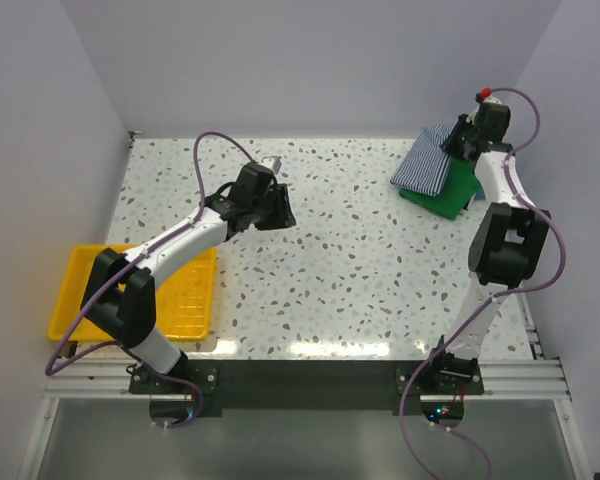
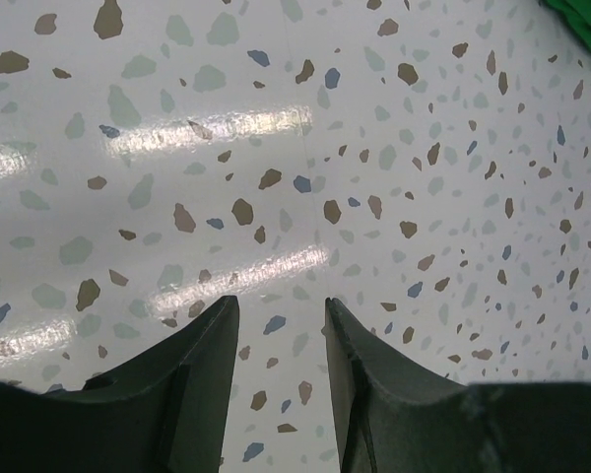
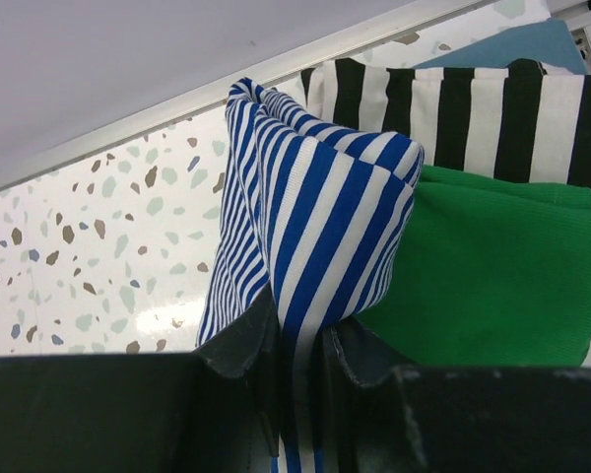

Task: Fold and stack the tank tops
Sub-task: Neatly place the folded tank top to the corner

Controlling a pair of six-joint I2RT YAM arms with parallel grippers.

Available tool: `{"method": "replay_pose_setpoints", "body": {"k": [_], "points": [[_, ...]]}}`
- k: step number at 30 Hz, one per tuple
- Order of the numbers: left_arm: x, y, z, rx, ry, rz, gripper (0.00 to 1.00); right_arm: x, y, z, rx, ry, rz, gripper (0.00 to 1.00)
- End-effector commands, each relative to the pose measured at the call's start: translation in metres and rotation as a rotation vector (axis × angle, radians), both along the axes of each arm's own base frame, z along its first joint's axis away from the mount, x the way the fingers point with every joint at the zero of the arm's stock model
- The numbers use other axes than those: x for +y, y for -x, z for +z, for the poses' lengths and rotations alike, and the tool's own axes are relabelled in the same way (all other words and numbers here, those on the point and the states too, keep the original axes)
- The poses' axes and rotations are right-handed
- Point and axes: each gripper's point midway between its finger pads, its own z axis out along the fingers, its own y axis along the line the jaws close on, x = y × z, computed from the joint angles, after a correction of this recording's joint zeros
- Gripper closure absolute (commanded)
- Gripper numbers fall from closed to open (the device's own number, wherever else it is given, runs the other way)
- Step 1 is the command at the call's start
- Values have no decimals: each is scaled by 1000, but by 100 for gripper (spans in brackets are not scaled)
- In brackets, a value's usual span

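The folded green tank top (image 1: 452,192) lies at the table's far right, also seen in the right wrist view (image 3: 492,266). The navy-and-white striped tank top (image 1: 427,161) rests folded on it, partly overhanging to the left. My right gripper (image 1: 460,140) is shut on a bunched fold of the striped tank top (image 3: 320,217), the cloth pinched between both fingers (image 3: 238,340). My left gripper (image 1: 277,210) hovers open over bare table at centre left, nothing between its fingers (image 2: 192,374). A green corner (image 2: 583,22) shows at the upper right of the left wrist view.
A yellow plastic tray (image 1: 75,290) sits at the table's left edge beside the left arm. A black-and-white striped cloth (image 3: 453,103) and a blue surface (image 3: 512,49) show behind the tops in the right wrist view. Walls enclose the table at back and sides.
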Motion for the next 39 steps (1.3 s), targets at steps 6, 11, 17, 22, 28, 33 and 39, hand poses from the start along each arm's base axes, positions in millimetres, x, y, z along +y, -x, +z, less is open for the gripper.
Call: {"method": "replay_pose_setpoints", "body": {"k": [6, 11, 17, 22, 28, 33, 39], "points": [[-7, -5, 13, -41, 35, -42, 55, -33, 4, -9, 0, -41, -95, 100], [-9, -5, 12, -34, 44, -52, 55, -55, 14, -36, 67, -80, -186, 96], [-11, -1, 12, -24, 51, -62, 55, -82, 42, -47, 167, -77, -365, 52], [-12, 0, 16, -27, 65, -65, 55, -92, 76, -28, 222, -34, -475, 25], [-10, 3, 24, -44, 76, -67, 54, -81, 109, 2, 183, -44, -494, 17], [-10, 3, 36, -70, 90, -66, 53, -32, 144, 19, 95, -119, -402, 13], [1, 10, 40, -98, 69, -50, 52, 60, 191, 27, 38, -74, -198, 9]]}}
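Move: The right hand holds an edge of the blue-striped tank top, gathered between its fingers. The green tank top on the stack lies almost straight below, about 1 cm to the right and 14 cm down; the black-and-white tank top under it sits some 4 cm ahead and 1 cm right. The table's far right corner is roughly 16 cm ahead and 15 cm right. From the idle left hand the green tank top is about 23 cm ahead and 41 cm right. The right hand lets go of the blue-striped tank top over the stack: it carries the held edge about 8 cm right and 7 cm down, easing back, and opens wide as it gets low, turning clockwise some 25 degrees and tipping down. Empty, it draws back towards the base, nearly 18 cm in all, rising about 8 cm and swinging left at the end. ##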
